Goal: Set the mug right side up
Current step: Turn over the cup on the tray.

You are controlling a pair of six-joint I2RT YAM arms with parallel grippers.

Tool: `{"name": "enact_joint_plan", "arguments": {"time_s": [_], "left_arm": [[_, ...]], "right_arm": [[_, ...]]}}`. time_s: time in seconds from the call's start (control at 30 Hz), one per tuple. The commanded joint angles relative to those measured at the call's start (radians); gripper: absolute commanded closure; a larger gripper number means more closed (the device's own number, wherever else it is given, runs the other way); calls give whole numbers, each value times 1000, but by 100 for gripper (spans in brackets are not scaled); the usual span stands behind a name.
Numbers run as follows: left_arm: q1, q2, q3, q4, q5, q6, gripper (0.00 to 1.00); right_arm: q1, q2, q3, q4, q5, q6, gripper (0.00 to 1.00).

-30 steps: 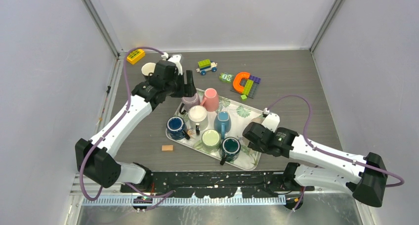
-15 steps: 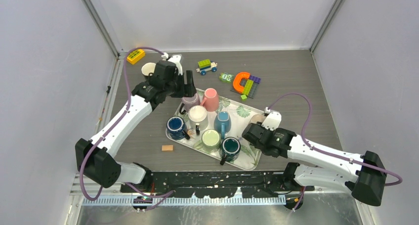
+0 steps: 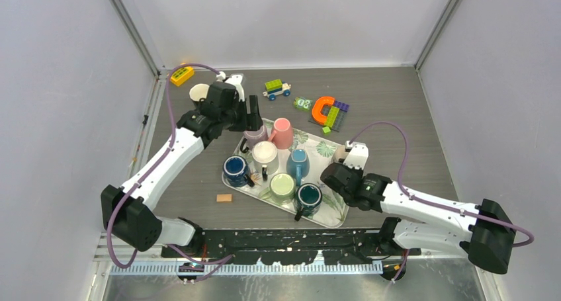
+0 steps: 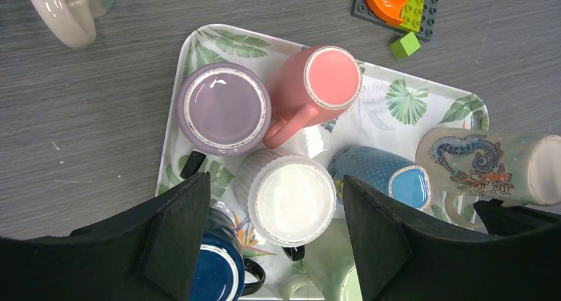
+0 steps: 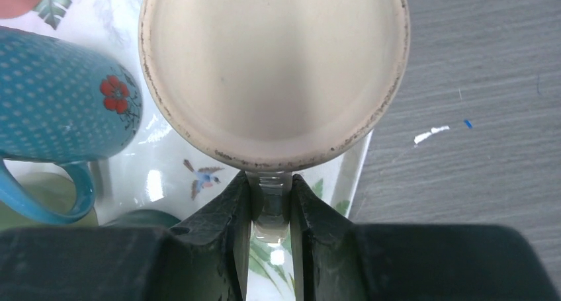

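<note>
A beige mug [image 4: 489, 165] with a blue dragon print stands upside down at the right end of the leaf-patterned tray [image 4: 423, 92]. Its flat base [image 5: 274, 69] faces the right wrist camera. My right gripper [image 5: 270, 205] is shut on the mug's handle, pinched just under the base; in the top view this gripper [image 3: 334, 175] sits over the tray's right edge and hides the mug. My left gripper [image 4: 274, 202] hangs open above the white ribbed mug [image 4: 291, 198], touching nothing; in the top view the left gripper [image 3: 250, 116] is at the tray's far left corner.
Also on the tray stand purple [image 4: 223, 108], pink [image 4: 317, 89], blue dotted [image 4: 384, 178], dark blue [image 4: 215, 274], pale green [image 3: 282, 185] and teal [image 3: 308, 196] mugs. Off the tray are a cream mug [image 3: 198, 92], yellow brick [image 3: 182, 75], toy car [image 3: 277, 88], orange arch [image 3: 324, 109] and wooden block [image 3: 224, 198].
My right arm has pushed forward and left over the tray's right edge, and its jaws have closed on the beige mug's handle. The left arm has stayed still.
</note>
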Motion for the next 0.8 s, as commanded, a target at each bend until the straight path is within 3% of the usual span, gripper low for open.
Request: {"name": "enact_joint_plan", "arguments": {"time_s": [0.0,0.13,0.27,0.33,0.43,0.57,0.77], "left_arm": [[1,-37,-8,7,7,9,26],[0,-43,-12,5,5,11,26],[1,-50,-22,4,4,11,26],[1,-53,-26,5,7,12,26],[1,-59,-29,3,8,18,25],[1,-72,-34,2,8,24,25],[1,-74,-36,4,15,25,25]], "right_arm": [[2,25,-20,196,-3,-112,99],[1,43,-19,301,-41,-218,98],[0,97,-5,352,-62,-279,90],[0,122,4,345,-53,-287,81],[-1,134,12,328,-44,-276,57],[-3,111,20,306,-29,-242,33],[-16,104,75,247,-31,-203,26]]}}
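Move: The seahorse mug, upside down and already gripped by its handle, has its middle about 6 cm ahead of the right hand and 1 cm to its right, near finger height. Its free spot on the tray lies some 9 cm ahead, 5 cm left and 6 cm below the hand. The blue mug stands 14 cm left and 3 cm ahead of the hand, the dark green mug 10 cm left and 9 cm back. From the left hand the seahorse mug is roughly 28 cm right, 5 cm back and 15 cm lower. Keep the right fingers shut on the seahorse mug's handle and take the mug level over the tray, left towards the blue mug and somewhat forward, about 5 cm, swinging the hand some 10 degrees counter-clockwise. Then stop and open the fingers wide to let go of the handle, leaving them straddling it. ##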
